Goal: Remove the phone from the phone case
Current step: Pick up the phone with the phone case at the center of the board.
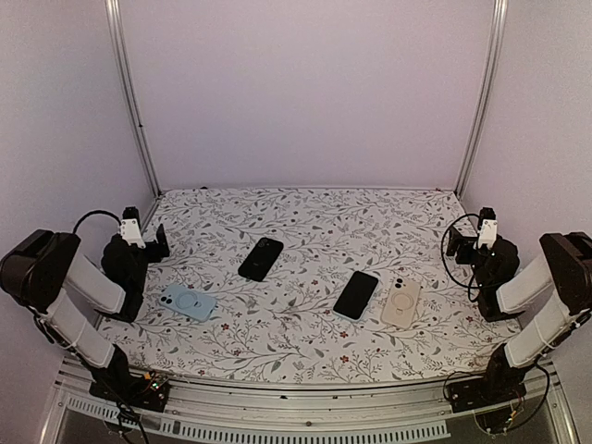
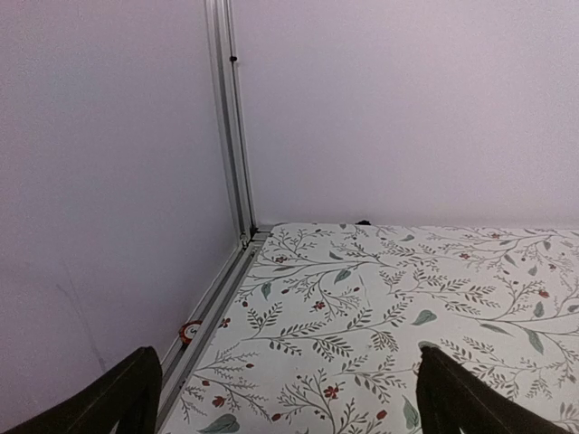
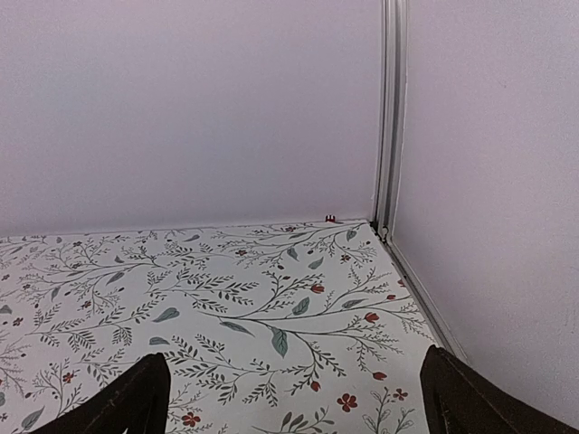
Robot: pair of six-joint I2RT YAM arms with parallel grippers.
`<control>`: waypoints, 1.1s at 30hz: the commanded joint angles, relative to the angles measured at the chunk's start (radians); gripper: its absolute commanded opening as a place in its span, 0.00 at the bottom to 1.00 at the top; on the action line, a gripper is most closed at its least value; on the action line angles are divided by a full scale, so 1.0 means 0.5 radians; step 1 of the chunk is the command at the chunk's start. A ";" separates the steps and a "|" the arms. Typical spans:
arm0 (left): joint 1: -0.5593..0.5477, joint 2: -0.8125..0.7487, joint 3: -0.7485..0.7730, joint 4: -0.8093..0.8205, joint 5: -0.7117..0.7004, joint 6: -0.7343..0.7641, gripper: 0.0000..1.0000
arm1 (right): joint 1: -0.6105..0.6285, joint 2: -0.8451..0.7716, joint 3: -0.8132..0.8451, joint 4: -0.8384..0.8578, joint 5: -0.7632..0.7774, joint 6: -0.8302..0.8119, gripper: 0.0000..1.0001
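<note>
Two black phones lie flat on the floral table: one [image 1: 260,258] left of centre, the other [image 1: 356,294] right of centre. Right beside the second lies a beige phone case [image 1: 400,302], back up. A light blue phone case [image 1: 188,302] lies back up near the left arm. Whether a phone sits inside either case cannot be told from here. My left gripper [image 1: 154,244] [image 2: 285,398] hangs open at the table's left edge and my right gripper [image 1: 456,242] [image 3: 294,398] hangs open at the right edge. Both point toward the back wall with nothing between their fingers.
Pale walls close the table in at the back and on both sides, with metal rails [image 2: 237,136] [image 3: 391,117] in the rear corners. A small red round thing [image 2: 190,331] lies in the left edge channel. Both wrist views show pale walls and bare floral surface [image 2: 362,298].
</note>
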 commanded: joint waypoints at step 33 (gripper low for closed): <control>-0.929 -0.679 1.160 -2.111 -0.062 -0.266 0.99 | 0.838 -0.643 0.749 -1.872 0.704 0.310 0.99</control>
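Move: The phone in its pale case lies some 13 cm back and 31 cm left of my right hand, about 15 cm lower like everything on the board; the tan case is 15 back, 19 left. From my left hand that phone is about 13 cm back and 58 right, with the blue case 15 back and 10 right and the black case level, 29 right. From a standstill I lift both empty hands off their resting poses and swing them inward over the board, fingers staying wide open. My left hand rises about 15 cm while curving some 13 cm to the right, turning roughly 15 degrees clockwise; my right rises about 9 cm and goes 8 cm left, each creeping slightly forward. I touch nothing. ##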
